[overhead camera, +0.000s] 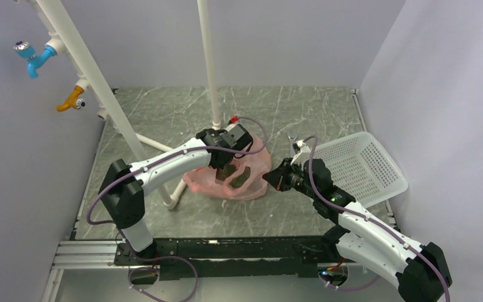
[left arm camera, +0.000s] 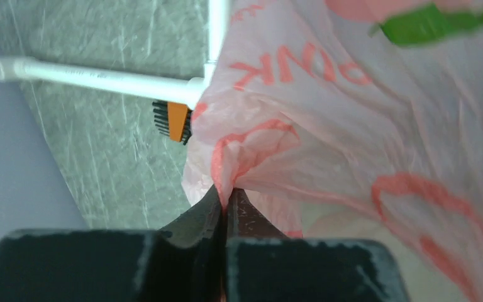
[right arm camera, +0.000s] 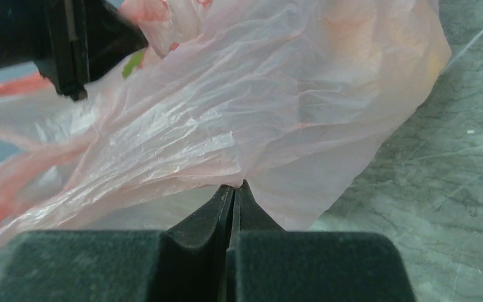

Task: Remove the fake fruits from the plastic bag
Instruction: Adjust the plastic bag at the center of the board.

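Note:
The pink plastic bag [overhead camera: 255, 165] lies in the middle of the table. Dark shapes of the fake fruits [overhead camera: 238, 178] show through it, too blurred to tell apart. My left gripper [overhead camera: 225, 165] reaches down onto the bag's left part. In the left wrist view it [left arm camera: 226, 195] is shut on a pinched fold of the plastic bag [left arm camera: 352, 126]. My right gripper [overhead camera: 272, 179] is at the bag's right edge. In the right wrist view it [right arm camera: 238, 187] is shut on the thin film of the plastic bag [right arm camera: 258, 94], with the left fingers [right arm camera: 82, 44] at the upper left.
A white mesh basket [overhead camera: 358, 167] stands to the right of the bag. A white upright pole [overhead camera: 209, 63] rises just behind it, and a slanted white pipe [overhead camera: 119, 119] stands to the left. A small orange-and-black brush [left arm camera: 175, 121] lies by the pipe foot. Grey walls close in three sides.

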`<state>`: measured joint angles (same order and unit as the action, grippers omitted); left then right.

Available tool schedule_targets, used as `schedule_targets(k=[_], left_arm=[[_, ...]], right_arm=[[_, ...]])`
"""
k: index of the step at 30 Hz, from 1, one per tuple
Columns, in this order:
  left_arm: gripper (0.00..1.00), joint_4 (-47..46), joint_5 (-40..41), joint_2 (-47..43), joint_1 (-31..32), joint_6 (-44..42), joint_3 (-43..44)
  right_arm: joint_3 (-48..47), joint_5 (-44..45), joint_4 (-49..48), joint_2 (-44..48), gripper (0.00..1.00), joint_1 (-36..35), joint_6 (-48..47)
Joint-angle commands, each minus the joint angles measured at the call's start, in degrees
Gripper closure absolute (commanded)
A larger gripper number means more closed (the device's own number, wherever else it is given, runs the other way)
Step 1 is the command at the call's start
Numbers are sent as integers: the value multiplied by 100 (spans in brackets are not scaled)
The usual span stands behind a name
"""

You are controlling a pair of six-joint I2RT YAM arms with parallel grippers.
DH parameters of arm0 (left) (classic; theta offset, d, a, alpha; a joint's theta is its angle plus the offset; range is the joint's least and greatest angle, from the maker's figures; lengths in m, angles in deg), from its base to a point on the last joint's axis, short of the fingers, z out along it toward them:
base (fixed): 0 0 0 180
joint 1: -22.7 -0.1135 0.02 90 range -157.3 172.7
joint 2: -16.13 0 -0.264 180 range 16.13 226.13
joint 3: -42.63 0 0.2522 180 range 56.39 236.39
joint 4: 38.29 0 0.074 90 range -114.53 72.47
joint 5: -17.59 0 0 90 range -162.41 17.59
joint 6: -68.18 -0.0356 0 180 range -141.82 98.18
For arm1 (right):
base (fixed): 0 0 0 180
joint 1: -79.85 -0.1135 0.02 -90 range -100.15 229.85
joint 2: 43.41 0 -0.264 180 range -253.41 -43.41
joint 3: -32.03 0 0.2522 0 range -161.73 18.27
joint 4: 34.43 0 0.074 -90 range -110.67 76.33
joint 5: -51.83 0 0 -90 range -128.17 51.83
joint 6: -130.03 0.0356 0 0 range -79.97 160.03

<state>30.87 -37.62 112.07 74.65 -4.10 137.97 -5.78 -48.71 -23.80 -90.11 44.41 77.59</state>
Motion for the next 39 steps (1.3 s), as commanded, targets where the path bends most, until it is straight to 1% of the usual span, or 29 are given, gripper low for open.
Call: schedule_targets(k=[1,2,4,6,7,8,10,12,13,14,15,16,17,18,19,22,24,26,29,31,33,36,38,39], left_arm=[[99,251,456,-171,-229,143,460],[100,169,315,-343,-235,137,420],[100,-105,-194,-859,-252,163,211],[100,-524,-732,-1554,-285,246,-201],[100,-860,-1087,-1937,-287,220,-520],[100,-1471,-1533,-2354,-287,186,-1018],[100,-2239,-2154,-3094,-289,331,-1772],[100,-2653,-2369,-3686,-289,542,-2320],[100,-2768,-2450,-3827,-289,615,-2492],[100,-2827,-2523,-3874,-290,685,-2615],[100,-2843,-2587,-3907,-286,740,-2685],[100,-2824,-2645,-3869,-289,795,-2711],[100,-2783,-2711,-3794,-288,833,-2684],[100,-2717,-2794,-3695,-289,858,-2628],[100,-2598,-2860,-3571,-283,875,-2533],[100,-2322,-2930,-3262,-290,886,-2205],[100,-2266,-2959,-3191,-285,859,-2077],[100,-2268,-2940,-3202,-287,808,-2009],[99,-2129,-2891,-3164,-288,725,-1814],[99,-1992,-2909,-3096,-289,672,-1682],[99,-1888,-2974,-3048,-294,627,-1623],[99,-1837,-3038,-3088,-289,597,-1678],[99,-1810,-3069,-3137,-291,585,-1697],[99,-1782,-3088,-3153,-286,564,-1683]], right_arm=[[-101,280,258,279,100,20,-174],[-102,541,514,330,100,20,-163],[-113,1336,1080,420,100,13,37],[-81,2045,1598,549,100,20,425],[-18,2134,1668,640,99,27,560],[110,2084,1631,733,94,31,714],[392,1755,1371,954,89,24,1014],[602,1360,1027,1073,78,31,1058],[592,1115,860,1035,72,31,900],[476,977,890,977,65,27,686],[340,786,990,891,55,26,393],[140,588,1150,811,48,20,58],[-97,546,1437,754,43,-10,-266],[-295,646,1746,740,34,-59,-479],[-462,610,1973,749,27,-80,-692],[-951,345,2584,675,15,-221,-1189],[-1279,522,2948,641,11,-592,-1308],[-1438,939,3004,705,8,-1273,-1302],[-1613,2044,2836,751,1,-2535,-1311],[-1707,2793,2628,683,0,-3272,-1462],[-1786,3588,2394,553,0,-3638,-1696],[-2068,4857,2201,144,0,-3764,-1971],[-2526,5575,2502,-207,0,-3754,-1848],[-2737,5700,2590,-323,0,-3757,-1861]])
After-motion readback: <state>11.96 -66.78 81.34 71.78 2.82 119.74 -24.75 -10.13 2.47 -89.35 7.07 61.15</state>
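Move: The left fingers are already nearly shut on the plastic bag's rim; the bag's middle lies about 6 cm to their right, level ahead, some 9 cm below. The melon inside sits 2 cm back and 6 cm right of the fingers, the brush 4 cm ahead and 10 cm left. From the right gripper, pinching the bag's near right rim, the bag's middle is roughly 7 cm ahead, 12 cm left, 9 below; the wrench lies 16 ahead, 8 right. Close the left gripper fully on the rim, lift it about 7 cm while drawing back, rolling until its fingers lean right; keep the pinch, dip, ease right and raise it again. Bring the right gripper right and down some 5 cm, open it wide to let the rim go, then sweep it up, back and left, rolling, and finally forward again beside the bag's mouth. ##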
